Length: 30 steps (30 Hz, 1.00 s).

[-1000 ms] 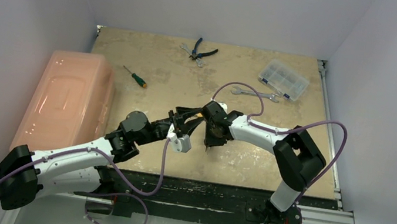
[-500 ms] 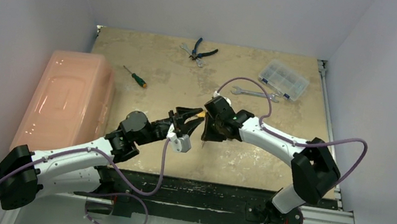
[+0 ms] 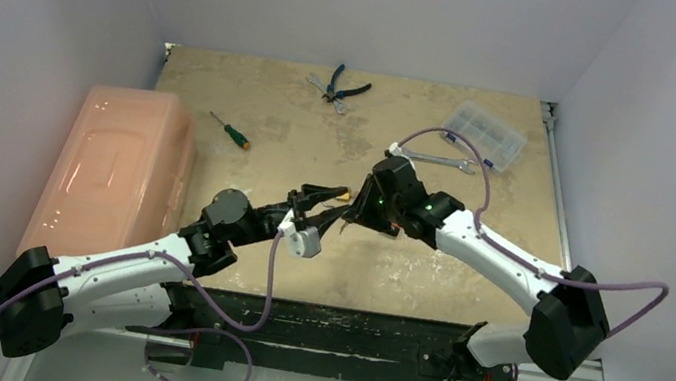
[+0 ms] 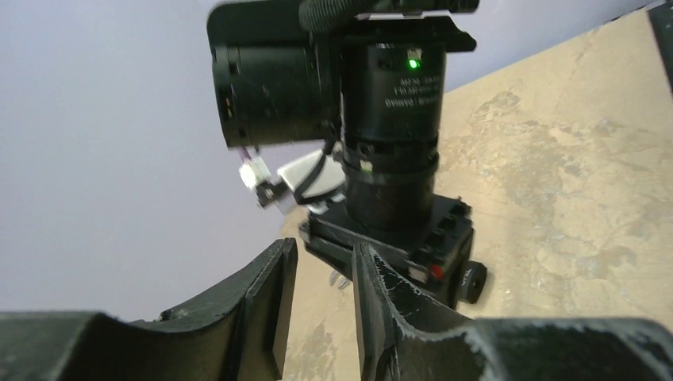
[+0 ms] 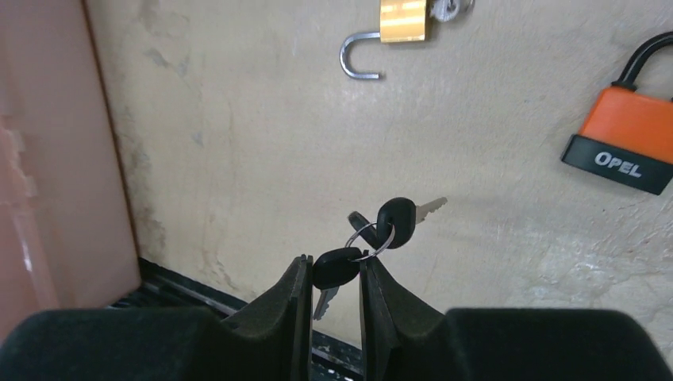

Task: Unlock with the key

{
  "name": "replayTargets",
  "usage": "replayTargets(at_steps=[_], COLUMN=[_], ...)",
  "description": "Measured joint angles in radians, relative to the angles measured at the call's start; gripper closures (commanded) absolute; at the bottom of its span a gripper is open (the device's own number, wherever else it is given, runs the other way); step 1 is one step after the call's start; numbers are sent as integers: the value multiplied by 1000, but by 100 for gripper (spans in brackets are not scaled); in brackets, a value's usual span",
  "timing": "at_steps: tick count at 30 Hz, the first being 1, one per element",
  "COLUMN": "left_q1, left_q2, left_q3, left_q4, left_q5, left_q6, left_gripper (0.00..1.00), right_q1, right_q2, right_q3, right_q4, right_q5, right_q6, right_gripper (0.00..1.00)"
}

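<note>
My right gripper [image 5: 333,266] is shut on the black head of a key [image 5: 338,268], its blade pointing down between the fingers. A ring with two more black-headed keys [image 5: 395,221] hangs from it, above the table. An orange and black padlock [image 5: 627,147] marked OPEL lies on the table with its shackle closed. A brass padlock [image 5: 403,20] lies farther off with its shackle swung open. My left gripper [image 4: 324,250] stands open with nothing held between its fingers, and it faces the right wrist. From above, the two grippers [image 3: 337,203] nearly meet at mid-table.
A pink plastic bin [image 3: 120,168] fills the left side. At the back lie a green-handled screwdriver [image 3: 229,130], blue-handled pliers [image 3: 343,85], a wrench [image 3: 434,161] and a clear compartment box [image 3: 482,133]. The black rail [image 5: 198,290] marks the table's near edge.
The right arm's elbow has swung out to the right and its wrist has shifted right and back, still holding the key. The left arm has barely moved.
</note>
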<state>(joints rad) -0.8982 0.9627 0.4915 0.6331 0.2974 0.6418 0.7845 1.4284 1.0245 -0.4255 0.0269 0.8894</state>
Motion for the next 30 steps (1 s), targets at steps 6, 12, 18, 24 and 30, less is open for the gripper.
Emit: replayTargets(at_steps=[6,12,18,24,30], left_q1=[0,0,6,13,14], left_q2=[11,66,72,72,104], left_q3=[4,48,89,109,130], left_q4=[1,0,4,1,-17], left_q5=[51,61,48,63,61], left_q6=[-123,-299,-463,-526,-537], left_gripper=[61,61,61,63,67], right_q1=[-29,-38,-40,-41,-42], right_q2=[-137,-276,-344,-411,-442], right_q3=[-42,-104,-134,-150,-150], right_q4=[44,117,161,162,134], right_q5=[33,85,147,200,226], right_q6=[57,134,194,237,281], right_gripper=[100,100,100,100,100])
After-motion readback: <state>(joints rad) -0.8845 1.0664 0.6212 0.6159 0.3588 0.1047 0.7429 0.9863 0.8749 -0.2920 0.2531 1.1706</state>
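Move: Some 16 cm below the left hand and roughly 3 cm ahead hang the black keys, already pinched in the right fingers. From the right hand, the empty left fingertips are about 15 cm higher, 2 cm left and 4 cm back. On the table some 11 cm below the right hand, the brass padlock lies 11 cm ahead and 2 cm left, the orange padlock 6 cm ahead and 9 cm right. Lifting the keys about 12 cm in a steady grip, the right hand climbs towards the height of the left fingers and drifts 5 cm or so to the right, its wrist tilting the fingers up out of their steep downward slant and turning clockwise. The parted, empty left fingers keep pointing right, roll roughly 30 degrees with the forward side going down, and shift about 3 cm right. ##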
